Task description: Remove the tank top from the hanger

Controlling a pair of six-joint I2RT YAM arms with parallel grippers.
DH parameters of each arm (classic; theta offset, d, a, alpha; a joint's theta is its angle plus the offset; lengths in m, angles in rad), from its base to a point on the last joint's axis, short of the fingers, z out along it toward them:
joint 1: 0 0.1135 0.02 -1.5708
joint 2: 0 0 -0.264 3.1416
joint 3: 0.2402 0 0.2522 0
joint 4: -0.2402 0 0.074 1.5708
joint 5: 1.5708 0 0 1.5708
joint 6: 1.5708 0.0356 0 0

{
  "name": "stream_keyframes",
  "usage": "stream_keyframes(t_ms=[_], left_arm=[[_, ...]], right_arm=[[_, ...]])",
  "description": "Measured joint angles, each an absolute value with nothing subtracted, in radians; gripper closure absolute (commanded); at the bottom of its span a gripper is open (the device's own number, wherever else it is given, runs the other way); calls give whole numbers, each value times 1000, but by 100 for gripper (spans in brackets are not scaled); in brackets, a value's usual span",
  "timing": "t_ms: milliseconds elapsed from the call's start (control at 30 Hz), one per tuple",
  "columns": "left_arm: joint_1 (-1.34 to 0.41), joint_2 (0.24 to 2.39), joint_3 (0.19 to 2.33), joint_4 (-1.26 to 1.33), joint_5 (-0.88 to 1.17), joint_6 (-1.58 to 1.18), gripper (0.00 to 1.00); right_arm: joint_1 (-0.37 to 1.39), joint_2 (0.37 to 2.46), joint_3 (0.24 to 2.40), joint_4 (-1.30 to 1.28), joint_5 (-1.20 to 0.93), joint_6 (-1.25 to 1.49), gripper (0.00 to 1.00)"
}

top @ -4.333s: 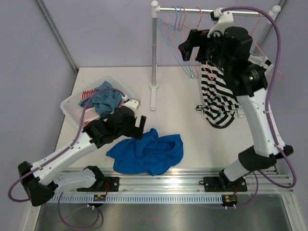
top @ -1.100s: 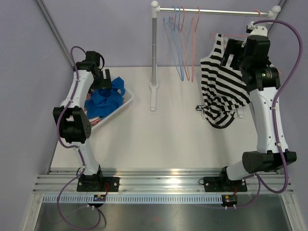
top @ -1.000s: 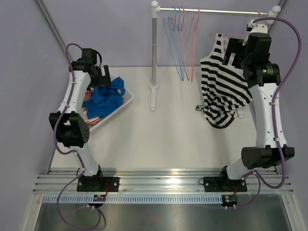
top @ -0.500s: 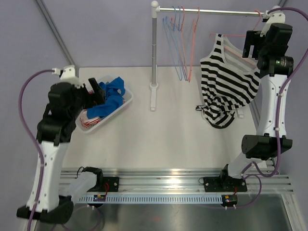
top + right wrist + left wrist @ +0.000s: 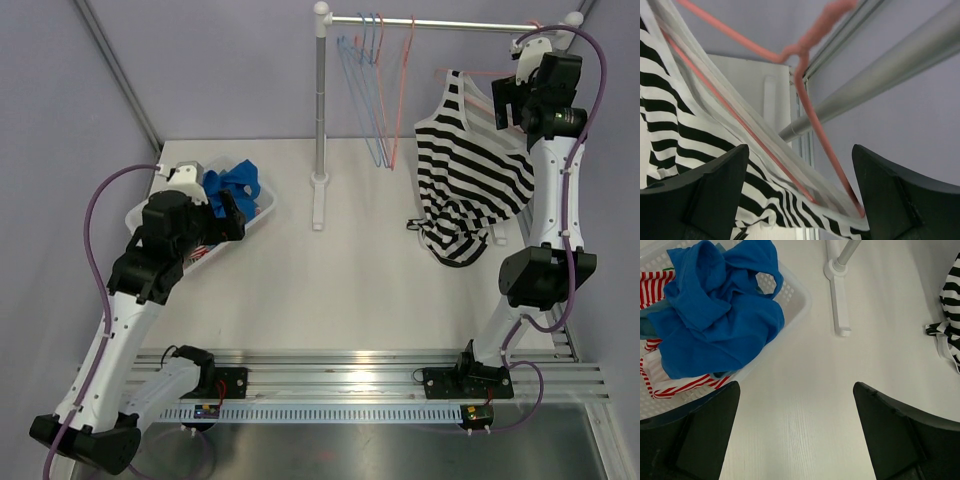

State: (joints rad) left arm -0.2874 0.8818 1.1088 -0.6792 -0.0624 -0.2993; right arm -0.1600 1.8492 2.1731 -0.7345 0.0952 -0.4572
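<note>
The black-and-white striped tank top hangs on a pink hanger at the right end of the rail. My right gripper is up at the hanger's right shoulder. In the right wrist view it stands open, with the pink hanger wire and the tank top strap between its fingers, untouched by the pads. My left gripper hovers open beside the basket; in the left wrist view it has only bare table between the fingers.
A white basket at the left holds a blue garment and red-striped cloth. The rack's post stands mid-table on its base. Several empty hangers hang on the rail. The tank top's hem touches the table.
The blue garment went from the table into the basket. My left arm has pulled back from the basket toward the near side. My right gripper came down to the hanger's right shoulder.
</note>
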Motion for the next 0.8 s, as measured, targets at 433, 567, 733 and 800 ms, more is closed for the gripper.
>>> stream_keyframes(t_ms=[433, 567, 733, 800], left_arm=[[-287, 850, 1108, -655, -48, -284, 1], [-285, 853, 1108, -655, -42, -284, 1], [-269, 854, 1105, -648, -10, -284, 1], [-265, 855, 1103, -641, -1, -284, 1]], right_arm=[[-184, 1919, 2354, -797, -134, -473, 43], [-186, 1920, 2357, -817, -152, -456, 53], [-186, 1920, 2357, -846, -158, -411, 61], [-186, 1920, 2357, -857, -169, -385, 69]])
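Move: Just right of the right hand's point, some 3 cm away and level with it fore-aft and in height, is the near shoulder strap of the black-striped tank top on its pink hanger. The hanger's neck is about 5 cm ahead, 1 cm left and 7 cm above; the top's far strap is 12 cm ahead and 13 cm left at hand height. The near strap lies roughly 69 cm right, 23 cm ahead and 8 cm above the left hand. With its wide-open fingers already either side of the near shoulder, the right hand goes about 3.5 cm to its left, first climbing some 3 cm with a slight push forward and then sinking back about half of that, towards the strap and the pink hanger arm from the hook side. Meanwhile the wrist turns about 10 degrees counter-clockwise and rolls its left side up by about as much, and the fingers close to roughly a third of their opening, bracketing hanger arm and strap with a small gap still left. ##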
